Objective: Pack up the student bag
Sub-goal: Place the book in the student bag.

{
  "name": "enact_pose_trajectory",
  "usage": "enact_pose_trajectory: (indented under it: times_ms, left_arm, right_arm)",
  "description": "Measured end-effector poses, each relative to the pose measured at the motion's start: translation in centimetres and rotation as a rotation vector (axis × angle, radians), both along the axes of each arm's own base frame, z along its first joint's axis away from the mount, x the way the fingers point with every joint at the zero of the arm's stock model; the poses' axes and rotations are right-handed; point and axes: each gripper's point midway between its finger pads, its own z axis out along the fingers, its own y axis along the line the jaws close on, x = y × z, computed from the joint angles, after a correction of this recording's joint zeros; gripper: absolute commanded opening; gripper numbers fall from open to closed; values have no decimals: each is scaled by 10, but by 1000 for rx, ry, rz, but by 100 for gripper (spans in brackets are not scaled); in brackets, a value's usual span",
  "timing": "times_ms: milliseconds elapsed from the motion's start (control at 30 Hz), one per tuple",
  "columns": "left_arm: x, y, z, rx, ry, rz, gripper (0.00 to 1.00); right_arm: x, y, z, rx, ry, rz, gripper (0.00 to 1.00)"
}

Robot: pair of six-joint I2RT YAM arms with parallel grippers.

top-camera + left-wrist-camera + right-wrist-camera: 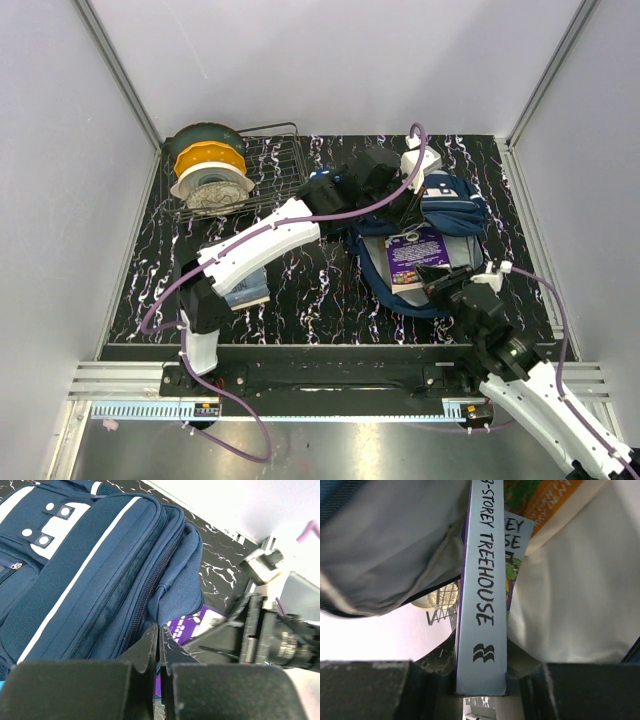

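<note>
The student bag [458, 208], navy with white stripes [75, 575], lies at the back right of the table with its mouth toward me. My left gripper [160, 628] is shut on a fold of the bag's blue fabric at the edge of the opening [404, 203]. A purple book [415, 252] with "STOREY TREEHOUSE" on its pale spine [482, 605] sits partly inside the mouth. My right gripper [481, 646] is shut on the book's near end [441, 277]. The bag's grey lining [390, 545] hangs to the left of the book. Further book covers [545, 500] show deeper inside.
A wire rack [270, 165] at the back left holds stacked dishes. A pale blue book [246, 290] lies under my left arm. A small dark blue item [320, 186] shows beside the left wrist. White walls close off three sides of the table.
</note>
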Motion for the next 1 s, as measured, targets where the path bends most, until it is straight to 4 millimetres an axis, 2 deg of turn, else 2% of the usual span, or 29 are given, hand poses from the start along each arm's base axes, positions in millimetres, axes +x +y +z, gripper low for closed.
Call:
enact_pose_trajectory:
  times_ms: [133,233,467,733,833,1000]
  left_arm:
    - [-2,-1,0,-5,10,-8,0]
    - [-3,-1,0,-6,12,-12,0]
    - [-4,-2,1,-13,16,-13,0]
    - [-5,-1,-3,-23,9,-14,0]
    - [-5,-1,-1,-29,5,-13,0]
    - [-3,2,5,-38,-11,-4,0]
  right_arm:
    - [12,10,-29,50,32,-15,0]
    - [21,17,-37,97,20,-22,0]
    - [45,29,-21,171,-28,1,0]
    - [56,31,-29,179,11,0,0]
    - [55,25,-22,149,3,-17,0]
    - [50,3,-14,139,-24,-102,0]
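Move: From the right hand, which already grips the purple book by its spine edge, the pocket under the bag's lifted flap lies about 15 cm ahead, 2 cm left and 6 cm below. The orange book inside is some 16 cm ahead, 4 cm left and 9 cm below; the flap edge is roughly 13 cm ahead, 6 cm left and 10 cm up. From the left hand, pinching that edge, the pocket lies about 2 cm forward, 5 cm right and 17 cm below. Slide the right gripper about 5 cm forward, deeper under the flap, easing it left and dipping a few centimetres first, then swing it some 3 cm back to the right at the end. Keep hold of the purple book and roll its left side up about 10 degrees on the way, while the left gripper stays put and keeps the flap pinched open. ##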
